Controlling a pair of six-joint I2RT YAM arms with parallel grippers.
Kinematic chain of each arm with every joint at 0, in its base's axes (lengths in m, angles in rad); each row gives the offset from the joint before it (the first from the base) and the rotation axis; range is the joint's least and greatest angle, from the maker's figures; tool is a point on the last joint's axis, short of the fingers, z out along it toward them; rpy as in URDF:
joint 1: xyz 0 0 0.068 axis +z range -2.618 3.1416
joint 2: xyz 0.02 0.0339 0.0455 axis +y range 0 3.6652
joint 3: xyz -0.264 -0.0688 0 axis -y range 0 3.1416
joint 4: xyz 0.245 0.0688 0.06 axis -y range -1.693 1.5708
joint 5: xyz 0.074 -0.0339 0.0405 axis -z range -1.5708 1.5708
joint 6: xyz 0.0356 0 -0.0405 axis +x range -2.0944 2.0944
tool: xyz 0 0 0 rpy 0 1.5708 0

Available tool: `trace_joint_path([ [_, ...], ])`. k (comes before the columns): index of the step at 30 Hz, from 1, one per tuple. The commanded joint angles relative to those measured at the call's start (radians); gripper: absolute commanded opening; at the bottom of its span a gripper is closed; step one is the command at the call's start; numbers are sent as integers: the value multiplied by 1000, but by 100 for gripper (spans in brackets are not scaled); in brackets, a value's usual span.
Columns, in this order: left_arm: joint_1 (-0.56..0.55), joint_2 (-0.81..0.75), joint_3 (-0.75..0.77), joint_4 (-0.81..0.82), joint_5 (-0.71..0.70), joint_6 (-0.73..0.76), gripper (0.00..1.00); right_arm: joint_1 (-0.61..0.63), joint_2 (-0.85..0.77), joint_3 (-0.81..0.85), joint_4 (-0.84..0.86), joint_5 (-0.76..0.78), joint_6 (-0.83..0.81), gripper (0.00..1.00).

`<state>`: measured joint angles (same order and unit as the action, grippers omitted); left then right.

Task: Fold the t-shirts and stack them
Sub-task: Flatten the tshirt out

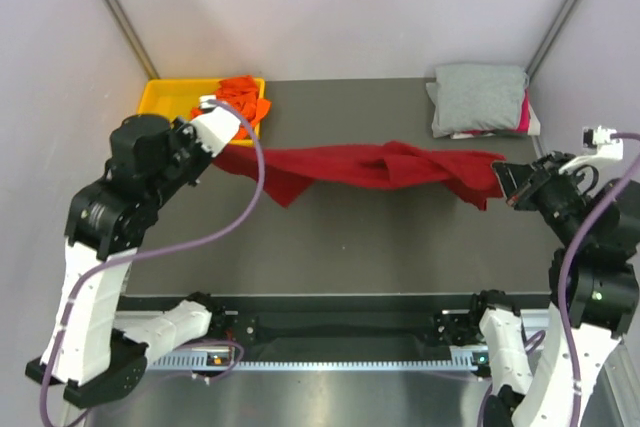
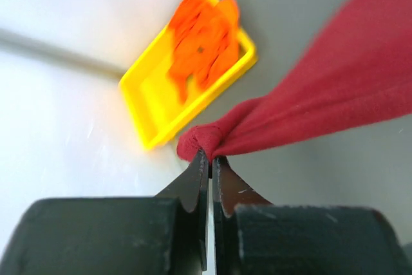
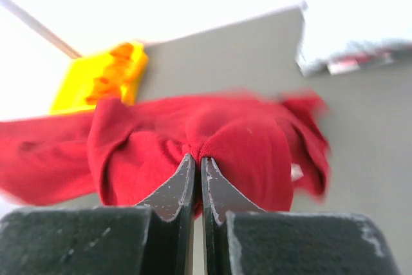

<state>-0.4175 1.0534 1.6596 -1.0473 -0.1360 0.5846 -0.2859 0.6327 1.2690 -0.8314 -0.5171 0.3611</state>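
The dark red t-shirt (image 1: 370, 169) hangs stretched in the air between both grippers, twisted in the middle. My left gripper (image 1: 218, 152) is shut on its left end (image 2: 206, 141). My right gripper (image 1: 505, 179) is shut on its right end (image 3: 212, 143). A bright orange t-shirt (image 1: 240, 97) lies crumpled in the yellow tray (image 1: 165, 97) at the back left; it also shows in the left wrist view (image 2: 203, 37). A folded light grey t-shirt (image 1: 478, 97) lies on a pink one (image 1: 523, 115) at the back right.
The grey table top (image 1: 340, 237) lies under the hanging shirt. White walls close in the back and sides. A black rail (image 1: 340, 327) runs along the near edge between the arm bases.
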Motion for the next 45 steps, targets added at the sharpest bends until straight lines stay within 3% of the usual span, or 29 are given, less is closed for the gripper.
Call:
trace_joint_path([
  [1,3,-15,22,-178,-175,-37,0,17,-7,72,-55,-52,15,0],
  [5,3,-3,-43,-105,-235,0,0,17,33,-11,84,-122,112,0],
  [9,40,111,-95,93,-300,81,0,17,164,-89,445,-164,272,0],
  [11,87,244,-42,214,-278,99,0,27,237,-97,637,-156,370,0],
  [14,198,518,231,228,-203,37,0,95,437,16,721,-92,381,0],
  [15,232,590,420,219,-206,18,0,122,556,71,710,-52,363,0],
  [16,241,725,518,196,-209,6,0,167,618,205,697,-43,340,0],
  [18,253,842,782,190,-232,-14,0,200,796,355,652,-31,312,0],
  [20,256,951,896,258,-284,-5,0,215,890,544,682,-32,341,0],
  [23,270,929,888,404,-317,3,0,212,1005,740,689,23,346,0],
  [26,295,843,803,503,-249,-20,0,211,1059,859,690,40,334,0],
  [30,295,715,573,572,-177,0,0,212,1021,790,721,-4,315,0],
  [32,295,653,484,569,-148,9,0,212,975,640,730,-6,271,0],
  [35,295,533,200,607,-62,33,0,214,856,358,706,6,211,0],
  [36,295,467,31,639,-13,43,0,211,790,196,692,34,193,0],
  [39,292,384,-268,665,47,75,0,209,673,-44,673,86,154,0],
  [43,290,272,-558,688,131,96,0,209,591,-449,709,121,148,1],
  [45,290,247,-677,658,183,106,0,208,590,-535,704,123,138,2],
])
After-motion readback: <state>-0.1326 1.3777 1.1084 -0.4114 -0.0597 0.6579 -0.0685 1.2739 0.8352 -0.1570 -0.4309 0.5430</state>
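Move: Gripped in both raised hands, the red t-shirt hangs slung between them. The clear table strip it is taken to centres about 24 cm ahead of the left hand, 24 cm to its right and 37 cm below; the yellow bin is some 27 cm ahead and 14 cm left of that hand, the orange shirt 27 ahead and 6 left. From the right hand the strip's middle is roughly 30 cm ahead, 26 left, 36 below; the folded stack about 34 ahead, 10 right. Flinging the red t-shirt out over the table, both hands draw back a touch, then swing fast forward about 30 cm, the left dipping first, and rise with fingertips tilting up. They then pull back 14 cm or so while plunging towards the table, wrists tipping down, the right more steeply; both shut grippers keep their pinch on the near corners. ##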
